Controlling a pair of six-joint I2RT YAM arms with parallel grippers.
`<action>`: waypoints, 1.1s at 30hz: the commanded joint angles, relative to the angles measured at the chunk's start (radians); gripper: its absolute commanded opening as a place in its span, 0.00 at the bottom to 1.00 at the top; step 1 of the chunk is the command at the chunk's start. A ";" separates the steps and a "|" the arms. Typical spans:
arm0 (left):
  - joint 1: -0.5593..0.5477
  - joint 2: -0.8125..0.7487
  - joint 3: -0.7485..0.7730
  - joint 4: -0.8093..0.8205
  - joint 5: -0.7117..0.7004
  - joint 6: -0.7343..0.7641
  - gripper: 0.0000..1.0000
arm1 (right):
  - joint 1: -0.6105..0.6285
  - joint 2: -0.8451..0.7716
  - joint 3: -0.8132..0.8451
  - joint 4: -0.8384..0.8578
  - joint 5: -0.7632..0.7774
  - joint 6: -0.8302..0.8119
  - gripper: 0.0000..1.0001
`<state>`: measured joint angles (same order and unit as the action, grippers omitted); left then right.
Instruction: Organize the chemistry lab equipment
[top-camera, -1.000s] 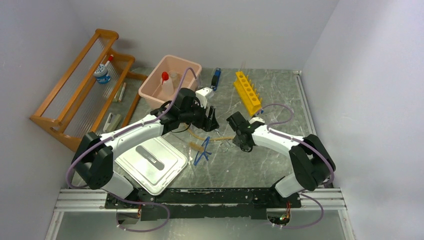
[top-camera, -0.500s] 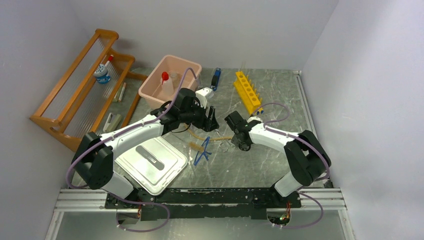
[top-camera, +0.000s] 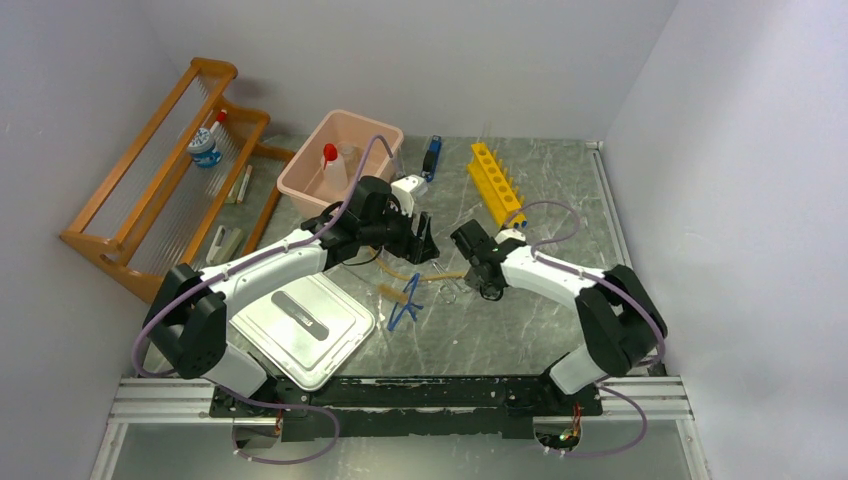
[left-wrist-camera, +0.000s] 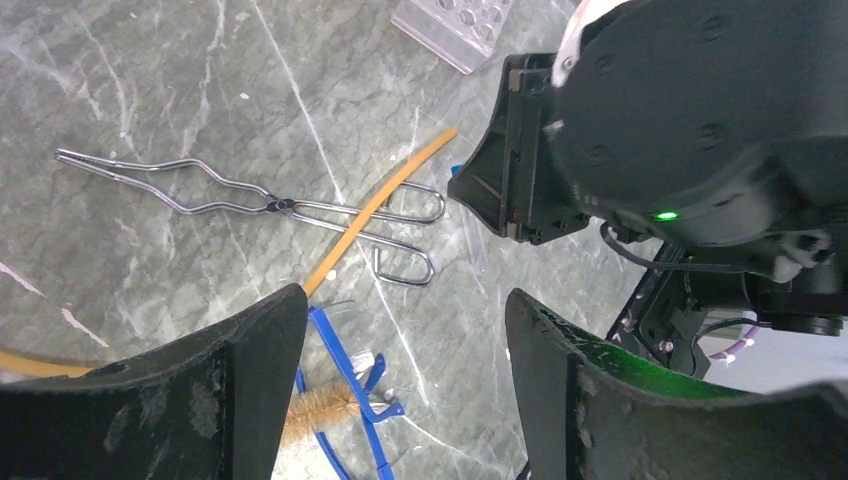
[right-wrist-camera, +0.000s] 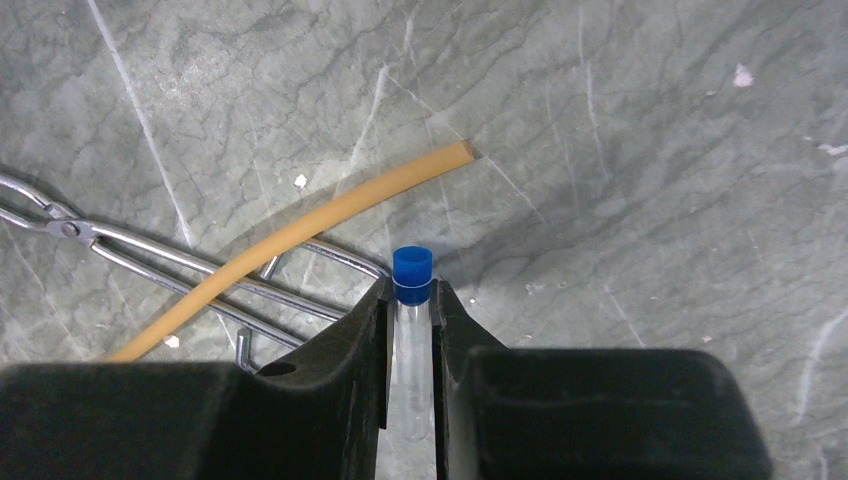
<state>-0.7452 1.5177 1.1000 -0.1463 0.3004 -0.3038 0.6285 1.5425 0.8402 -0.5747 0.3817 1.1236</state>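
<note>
My right gripper (right-wrist-camera: 411, 300) is shut on a blue-capped clear tube (right-wrist-camera: 411, 340), held low over the table, cap (right-wrist-camera: 412, 270) pointing forward. The end of the tan rubber hose (right-wrist-camera: 300, 235) and the thin metal tongs (right-wrist-camera: 180, 265) lie just ahead of it. In the top view the right gripper (top-camera: 483, 285) is mid-table. My left gripper (left-wrist-camera: 405, 320) is open and empty, hovering above blue plastic tongs (left-wrist-camera: 335, 375) and a bristle brush (left-wrist-camera: 315, 412). It sits beside the right one in the top view (top-camera: 422, 243). A red-capped squeeze bottle (top-camera: 333, 170) stands in the pink tub (top-camera: 370, 125).
The yellow holed rack (top-camera: 495, 185) lies at the back right. The wooden rack (top-camera: 165, 170) at the left holds a small jar (top-camera: 205, 150). The grey-white lid (top-camera: 305, 325) lies near the left arm. A clear holed block (left-wrist-camera: 450, 25) lies by the grippers.
The right arm has shifted slightly, its wrist edging left and its elbow moving. The left arm has not moved.
</note>
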 joint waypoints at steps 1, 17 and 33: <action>-0.001 0.008 0.003 0.047 0.056 -0.019 0.77 | 0.002 -0.115 0.042 -0.034 0.069 -0.051 0.16; -0.003 0.157 0.023 0.205 0.341 -0.171 0.70 | -0.026 -0.400 0.047 0.227 -0.141 -0.096 0.16; -0.003 0.178 0.010 0.271 0.358 -0.165 0.06 | -0.042 -0.404 0.030 0.239 -0.212 -0.086 0.28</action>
<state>-0.7452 1.6997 1.1004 0.0822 0.6376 -0.5121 0.5964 1.1488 0.8635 -0.3130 0.1860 1.0359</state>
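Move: The capped tube, held just below its blue cap in the right fingers, has its middle about 3 cm back and 2 cm left of that hand. The left hand's open fingers lie some 11 cm to the right hand's left, 2 cm ahead and 15 cm higher. Around the right hand are the tongs, 5 cm ahead and 8 cm left, and the rubber hose's free end, 3 cm ahead and 3 cm right. From the left hand, the tube is about 5 cm back, 9 cm right and 15 cm below. The blue-capped tube goes up some 16 cm in the right hand's kept grip, also drifting left and a little forward to the left gripper while the fingers tip upward and roll. The left hand comes about 5 cm right, slightly back and down, swinging clockwise, and its open fingers close to pinch the tube farther from the cap. ##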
